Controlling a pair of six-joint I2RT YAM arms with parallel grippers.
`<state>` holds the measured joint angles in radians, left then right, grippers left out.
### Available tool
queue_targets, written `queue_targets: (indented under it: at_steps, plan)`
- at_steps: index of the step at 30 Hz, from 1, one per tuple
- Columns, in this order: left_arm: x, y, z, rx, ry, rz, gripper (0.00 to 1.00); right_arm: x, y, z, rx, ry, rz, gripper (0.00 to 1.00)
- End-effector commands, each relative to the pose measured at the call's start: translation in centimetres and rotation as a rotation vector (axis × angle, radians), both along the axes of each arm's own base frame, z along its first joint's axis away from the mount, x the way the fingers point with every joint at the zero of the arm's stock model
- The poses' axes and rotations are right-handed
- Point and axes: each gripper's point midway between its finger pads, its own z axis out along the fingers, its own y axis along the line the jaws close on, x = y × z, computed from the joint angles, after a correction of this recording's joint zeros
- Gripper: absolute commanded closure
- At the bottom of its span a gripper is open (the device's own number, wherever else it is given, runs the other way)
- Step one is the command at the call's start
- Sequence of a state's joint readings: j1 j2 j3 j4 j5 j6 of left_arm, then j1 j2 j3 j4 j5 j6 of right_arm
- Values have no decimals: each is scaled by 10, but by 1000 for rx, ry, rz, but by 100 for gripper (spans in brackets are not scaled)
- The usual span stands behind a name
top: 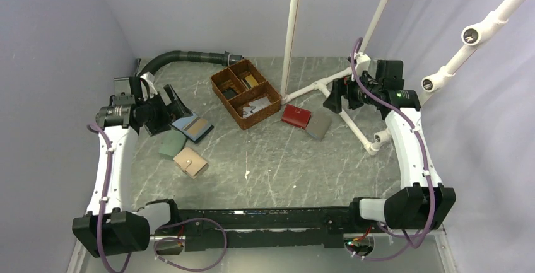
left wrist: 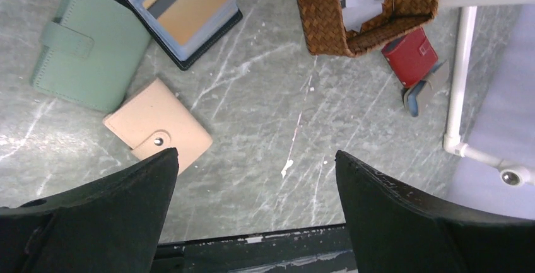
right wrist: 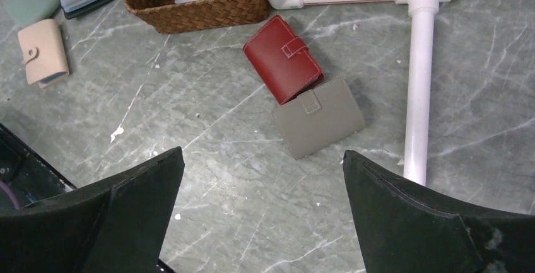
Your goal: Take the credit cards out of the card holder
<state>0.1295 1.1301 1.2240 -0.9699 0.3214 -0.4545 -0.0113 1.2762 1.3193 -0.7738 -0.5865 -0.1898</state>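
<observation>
The card holder [top: 319,123] is a taupe-grey wallet lying folded shut on the table right of centre, its tab fastened and one corner touching a red wallet. In the right wrist view the card holder [right wrist: 318,118] lies just ahead of my right gripper [right wrist: 262,151], which hovers open and empty above the table. The credit cards are hidden inside it. My left gripper [left wrist: 255,153] is open and empty too, near the wallets at the left, far from the card holder [left wrist: 429,87]. Seen from above, the left gripper [top: 171,101] and right gripper [top: 332,99] are both raised.
A wicker basket [top: 258,116] with compartments stands at the back centre and holds pale cards. Near the holder lies the red wallet [top: 295,115]. At the left lie a blue-and-tan wallet [top: 192,126], a green wallet [top: 171,142] and a beige wallet [top: 191,162]. White pipe framing [right wrist: 419,96] runs along the right.
</observation>
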Motion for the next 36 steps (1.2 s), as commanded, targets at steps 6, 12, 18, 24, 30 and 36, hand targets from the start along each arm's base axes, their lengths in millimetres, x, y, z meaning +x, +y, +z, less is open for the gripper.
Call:
queue_targets:
  at_steps: [6, 12, 18, 24, 30, 36]
  plan:
    - [-6, -25, -2, -146, -3, -54, 0, -10, 5, -6, 19, -40, 74, 0]
    - [-6, -43, -2, -238, -26, -133, 0, -30, 14, -19, -15, -60, 250, 0]
    - [-12, -65, -9, -337, -43, -204, 1, -31, 8, -64, -116, 13, 326, 0]
    - [-22, -88, -27, -353, -24, -243, 1, -13, 5, -105, -226, 91, 308, 0]
    - [-27, -108, -48, -381, -1, -257, 1, 12, 9, -145, -352, 157, 330, 0]
    - [-27, -114, -61, -388, 21, -247, 1, 41, 1, -167, -459, 201, 305, 0]
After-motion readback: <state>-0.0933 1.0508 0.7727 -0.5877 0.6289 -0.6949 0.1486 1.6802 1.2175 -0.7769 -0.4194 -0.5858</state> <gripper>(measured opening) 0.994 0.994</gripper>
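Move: My right hand hangs about 25 cm above the grey card holder, which lies some 3 cm ahead and 3 cm to its left. The red card holder is about 7 cm ahead and 11 cm left of that hand; the slanting white pipe's middle is 5 cm ahead, 7 cm to its right. From my left hand, the grey holder is some 8 cm ahead, 46 cm right and 23 cm down; the peach holder is 3 cm back, 3 cm left. I bring my right hand down about 18 cm towards the grey card holder, easing back some 3 cm first and then coming forward again, turning counter-clockwise some 20 degrees while its open fingers tip more steeply down. My left hand swings 11 cm right, sinking and drawing back a little, away from the peach holder, rolling its left side down, fingers open. ##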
